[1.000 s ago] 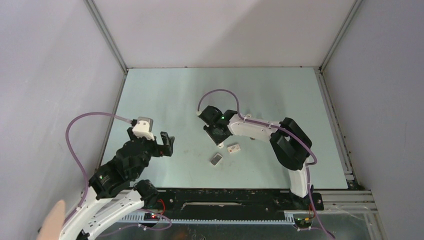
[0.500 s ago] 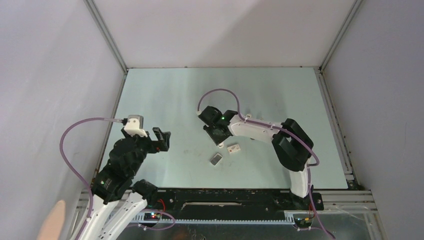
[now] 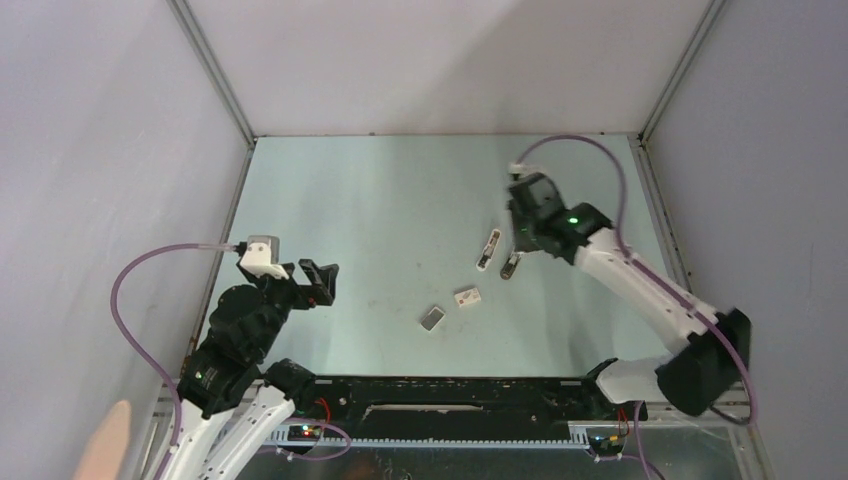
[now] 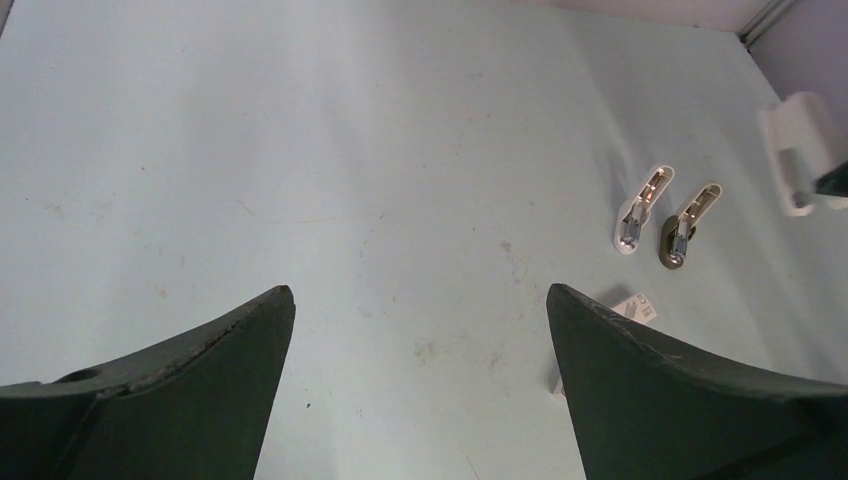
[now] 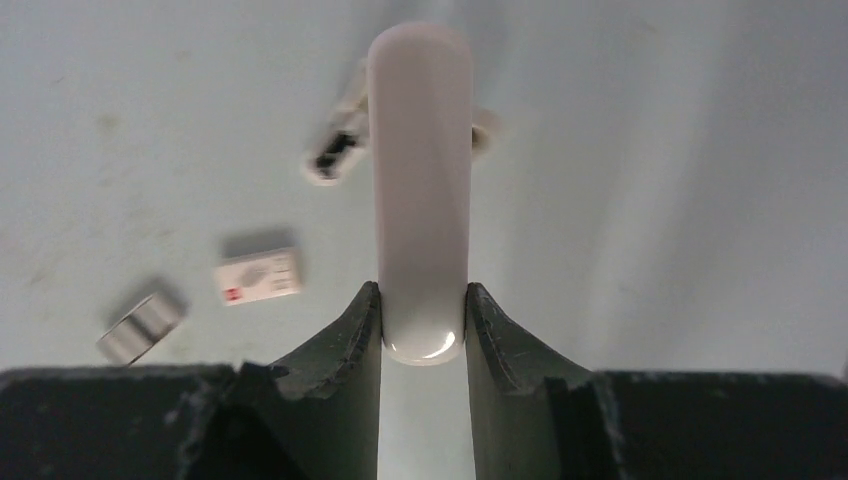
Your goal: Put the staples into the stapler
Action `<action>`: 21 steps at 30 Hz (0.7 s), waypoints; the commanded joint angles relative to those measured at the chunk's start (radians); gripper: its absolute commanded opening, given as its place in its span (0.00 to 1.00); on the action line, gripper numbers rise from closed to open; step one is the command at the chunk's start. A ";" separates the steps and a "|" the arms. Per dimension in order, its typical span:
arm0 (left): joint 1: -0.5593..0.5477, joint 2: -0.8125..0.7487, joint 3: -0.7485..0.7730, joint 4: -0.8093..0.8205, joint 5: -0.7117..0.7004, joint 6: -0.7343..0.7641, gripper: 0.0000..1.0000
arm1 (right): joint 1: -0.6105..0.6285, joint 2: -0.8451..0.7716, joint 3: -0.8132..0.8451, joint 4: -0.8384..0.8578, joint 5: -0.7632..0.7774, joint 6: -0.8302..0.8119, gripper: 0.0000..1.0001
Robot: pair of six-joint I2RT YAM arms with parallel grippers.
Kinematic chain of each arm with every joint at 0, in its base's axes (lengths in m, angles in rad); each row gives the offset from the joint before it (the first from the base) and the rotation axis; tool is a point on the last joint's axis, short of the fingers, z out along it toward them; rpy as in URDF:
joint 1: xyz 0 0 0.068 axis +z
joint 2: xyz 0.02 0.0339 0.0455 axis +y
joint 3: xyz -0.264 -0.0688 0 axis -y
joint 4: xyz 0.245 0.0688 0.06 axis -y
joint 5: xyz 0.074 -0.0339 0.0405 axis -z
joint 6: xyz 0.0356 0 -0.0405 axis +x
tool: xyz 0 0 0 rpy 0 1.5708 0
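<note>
My right gripper (image 5: pixel 424 322) is shut on the near end of a white rounded bar (image 5: pixel 420 170), which looks like the stapler's body, held off the table. Seen from above, this gripper (image 3: pixel 520 232) hangs at the back right. Under the bar lie two elongated pieces (image 3: pixel 488 250) (image 3: pixel 510 265), one whitish and one dark, with metal insides. The staples, a small grey block (image 3: pixel 432 318) (image 5: pixel 140 328), rest on the table beside a small white printed box (image 3: pixel 466 296) (image 5: pixel 258 277). My left gripper (image 4: pixel 420 300) (image 3: pixel 322 280) is open over bare table at the left, holding nothing.
The pale green table (image 3: pixel 360 200) is fenced by grey walls and metal rails (image 3: pixel 640 135). In the left wrist view the printed box (image 4: pixel 628 308) peeks out behind my right finger. A pinkish shape (image 3: pixel 105 440) shows at the bottom left, off the table.
The right arm swung from the table's middle to the back right, carrying the white bar. Two elongated pieces now lie uncovered there. The left arm drew back slightly.
</note>
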 commanded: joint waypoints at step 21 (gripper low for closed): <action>0.009 -0.034 -0.031 0.020 0.012 0.024 1.00 | -0.944 -0.140 -0.510 0.277 -0.136 0.238 0.01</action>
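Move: The right hand already holds the closed white stapler high over the table; the bare spot on the table's right side that it heads for lies about 26 cm to its right, 5 cm back and 17 cm below. On the table, the small dark open stapler is level ahead and 3 cm right, the small white open one 2 cm ahead and 2 cm left, the staples box 8 cm back and 7 cm left. From the left hand, that bare spot is about 5 cm ahead, 61 cm right. Sweep the right gripper fast to the right, about 25 cm, away from the two small open staplers and out over the bare right side of the table, drawing back some 5 cm. Travel nearly level at first, then sink about 11 cm, swinging the wrist some 60 degrees clockwise and keeping the pinch on the white stapler. ##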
